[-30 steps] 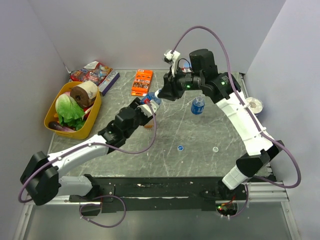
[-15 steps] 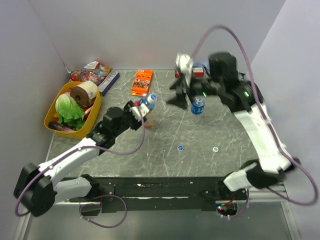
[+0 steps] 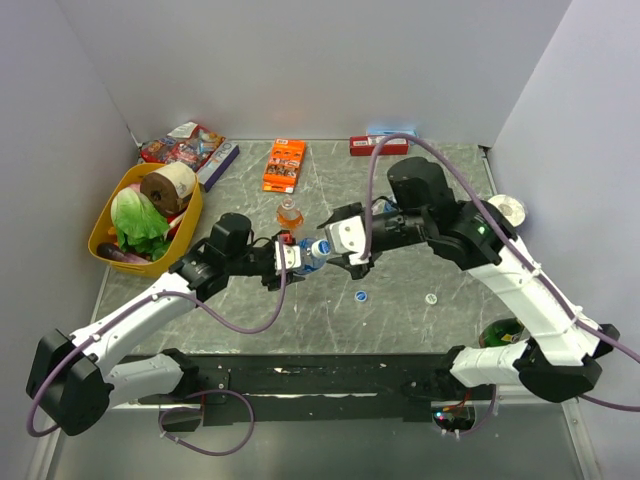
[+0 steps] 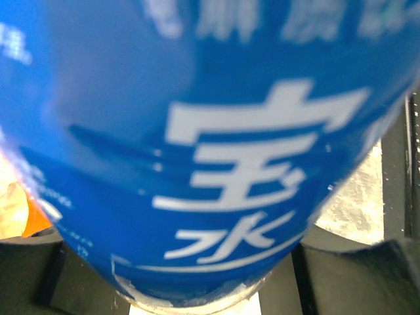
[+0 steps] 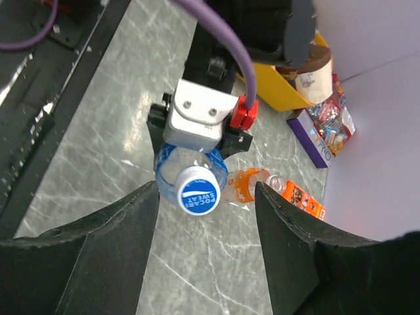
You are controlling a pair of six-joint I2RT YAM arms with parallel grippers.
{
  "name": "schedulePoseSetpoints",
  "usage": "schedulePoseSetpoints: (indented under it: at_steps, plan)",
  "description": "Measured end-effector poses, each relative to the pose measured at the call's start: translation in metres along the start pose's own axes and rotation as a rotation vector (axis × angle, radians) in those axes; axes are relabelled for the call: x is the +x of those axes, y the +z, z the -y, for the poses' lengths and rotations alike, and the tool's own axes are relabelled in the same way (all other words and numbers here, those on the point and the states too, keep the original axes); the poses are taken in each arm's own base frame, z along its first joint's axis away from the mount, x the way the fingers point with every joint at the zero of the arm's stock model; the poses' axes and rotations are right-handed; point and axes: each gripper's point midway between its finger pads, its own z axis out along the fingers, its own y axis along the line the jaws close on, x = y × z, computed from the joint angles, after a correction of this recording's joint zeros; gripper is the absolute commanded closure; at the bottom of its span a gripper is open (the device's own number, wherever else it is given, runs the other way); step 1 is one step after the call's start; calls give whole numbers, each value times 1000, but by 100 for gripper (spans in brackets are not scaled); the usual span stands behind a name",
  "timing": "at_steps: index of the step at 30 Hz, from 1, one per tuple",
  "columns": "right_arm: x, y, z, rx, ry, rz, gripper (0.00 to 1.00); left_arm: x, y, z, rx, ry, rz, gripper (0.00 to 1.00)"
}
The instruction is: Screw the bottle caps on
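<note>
My left gripper [image 3: 288, 256] is shut on a short blue-label bottle [image 3: 308, 251] and holds it tipped sideways above the table. The label fills the left wrist view [image 4: 210, 144]. A blue cap [image 5: 198, 190] sits on its neck and faces my right gripper [image 5: 207, 191], which is open with the cap just ahead of its fingertips. In the top view the right gripper [image 3: 338, 243] is just right of the bottle. The orange-liquid bottle [image 3: 288, 213] stands uncapped behind. A loose blue cap [image 3: 360, 296] and a whitish cap [image 3: 431, 298] lie on the table. The third bottle is hidden.
A yellow basket [image 3: 110, 250] with food stands at the left. A flat orange box [image 3: 285, 165], snack packets [image 3: 190, 148] and a red box [image 3: 378, 145] lie along the back. A tape roll [image 3: 510, 209] is at the right edge.
My left gripper brought the blue-label bottle from the back toward the middle and tipped it sideways. My right arm swung in from the back and now faces the bottle's cap.
</note>
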Motion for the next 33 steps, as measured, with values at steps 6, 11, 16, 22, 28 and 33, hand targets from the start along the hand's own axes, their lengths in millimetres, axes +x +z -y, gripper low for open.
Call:
schedulePoseSetpoints:
  at_steps: [6,11,16,22,28,33]
  plan:
    - [12,8,-8,-65,-57,-31,37,-6,-1,2,29,36,13,99]
    - [15,12,-11,-105,-81,-45,42,-9,-2,2,31,47,19,99]
    - [21,16,-15,-134,-75,-55,48,-9,-2,1,31,52,19,99]
    - [20,19,-14,-144,-73,-50,65,-10,-1,0,27,63,23,99]
    - [21,20,-10,-124,-10,-58,100,-12,0,-6,5,62,29,99]
    - [28,18,17,17,190,-104,100,-16,3,-30,-143,6,38,99]
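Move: The cap on the blue-labelled bottle in the left hand lies about 4 cm below the right hand's open fingers and some 2 cm to their left, level fore and aft. From the left hand, that cap is roughly 12 cm up, 6 cm right and 3 cm ahead. From the right hand, a loose blue cap lies on the table about 2 cm ahead, 8 cm right and 32 cm down; the orange bottle stands some 14 cm ahead, 8 cm left and 21 cm down. The right fingers close on the bottle's cap and pinch it from both sides, after sinking about 3 cm towards it with the tips tilting slightly further down. Keeping hold of the bottle, the left hand edges up some 2 cm; at the very end both hands start forward about 2 cm together, the right beginning to turn clockwise by some 10 degrees. ##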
